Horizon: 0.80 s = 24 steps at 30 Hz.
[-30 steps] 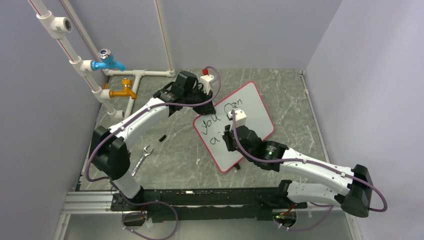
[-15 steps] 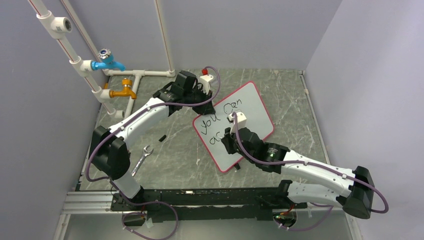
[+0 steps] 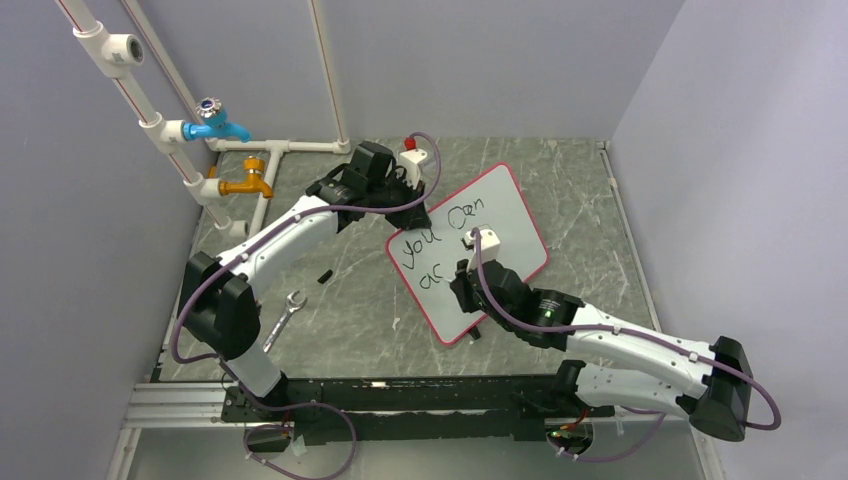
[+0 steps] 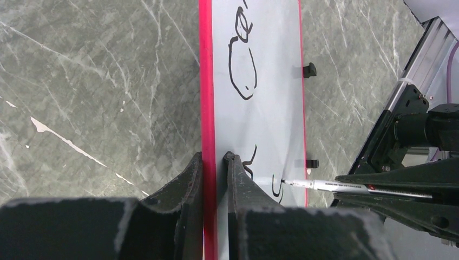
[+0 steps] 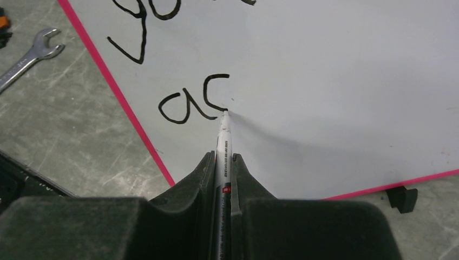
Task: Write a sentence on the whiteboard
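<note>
The whiteboard (image 3: 505,215), white with a pink rim, lies tilted on the marbled table and carries black writing: "you can" above "ac". My left gripper (image 4: 215,158) is shut on the whiteboard's pink edge (image 4: 207,81) at its far left corner (image 3: 412,205). My right gripper (image 5: 223,157) is shut on a white marker (image 5: 223,138), its tip touching the board right after the "c" (image 5: 216,89). In the left wrist view the marker (image 4: 335,187) comes in from the right and meets the whiteboard face. From above, the right gripper (image 3: 463,275) covers the lower middle of the board.
A silver wrench (image 3: 283,318) lies on the table left of the board, also seen as a wrench (image 5: 27,57) in the right wrist view. A small black piece (image 3: 324,274) sits nearby. White pipes with a blue tap (image 3: 215,122) and a yellow tap (image 3: 248,184) stand at the back left.
The right gripper has moved the marker down toward the front, and a "c" now follows the "a". The left gripper and the board have stayed put.
</note>
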Motion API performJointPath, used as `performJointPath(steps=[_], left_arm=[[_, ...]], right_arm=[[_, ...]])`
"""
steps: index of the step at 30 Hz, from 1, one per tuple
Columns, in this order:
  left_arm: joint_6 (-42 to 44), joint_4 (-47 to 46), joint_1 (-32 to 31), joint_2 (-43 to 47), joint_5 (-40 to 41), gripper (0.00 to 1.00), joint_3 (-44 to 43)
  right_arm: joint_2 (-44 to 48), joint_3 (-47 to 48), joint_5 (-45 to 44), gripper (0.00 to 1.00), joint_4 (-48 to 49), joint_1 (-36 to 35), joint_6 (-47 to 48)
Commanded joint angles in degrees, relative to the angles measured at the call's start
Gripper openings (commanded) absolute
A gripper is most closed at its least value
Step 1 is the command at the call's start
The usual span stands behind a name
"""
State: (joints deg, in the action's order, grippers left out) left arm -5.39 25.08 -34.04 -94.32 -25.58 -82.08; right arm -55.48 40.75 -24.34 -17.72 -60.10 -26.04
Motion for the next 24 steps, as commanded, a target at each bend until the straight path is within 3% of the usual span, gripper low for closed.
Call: performJointPath(steps=[1,12,24], left_arm=[[4.71,-1.83,0.20,1.77,4.23,0.00,-0.46],[4.68,-1.70,0.22,2.39,4.14,0.00,-0.34],[4.68,-1.73,0.14,3.22,3.63,0.00,0.14]], right_arm=[[1.14,1.75,-3.76,0.00,-2.58,0.10,-0.85],[5.42,3.85,-4.92,0.00,2.77,0.07,2.00],[-1.61,7.89,-6.30,0.00,6.49,1.47,4.31]])
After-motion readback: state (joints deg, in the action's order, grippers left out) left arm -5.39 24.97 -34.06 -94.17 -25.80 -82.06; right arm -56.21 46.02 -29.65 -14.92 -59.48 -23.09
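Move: The middle of the whiteboard lies about 7 cm ahead of the right hand and 2 cm to its right, roughly level. The marker tip already touches the board at the end of the c, about 4 cm ahead of this hand, 4 left and 2 below; "you" is some 8 cm ahead and 8 left, 2 above. From the left hand, the board's middle lies about 5 cm back, 9 right and 4 below. Marker still gripped, the right hand eases 1 cm right, then rises about 5 cm and forward off the c. ##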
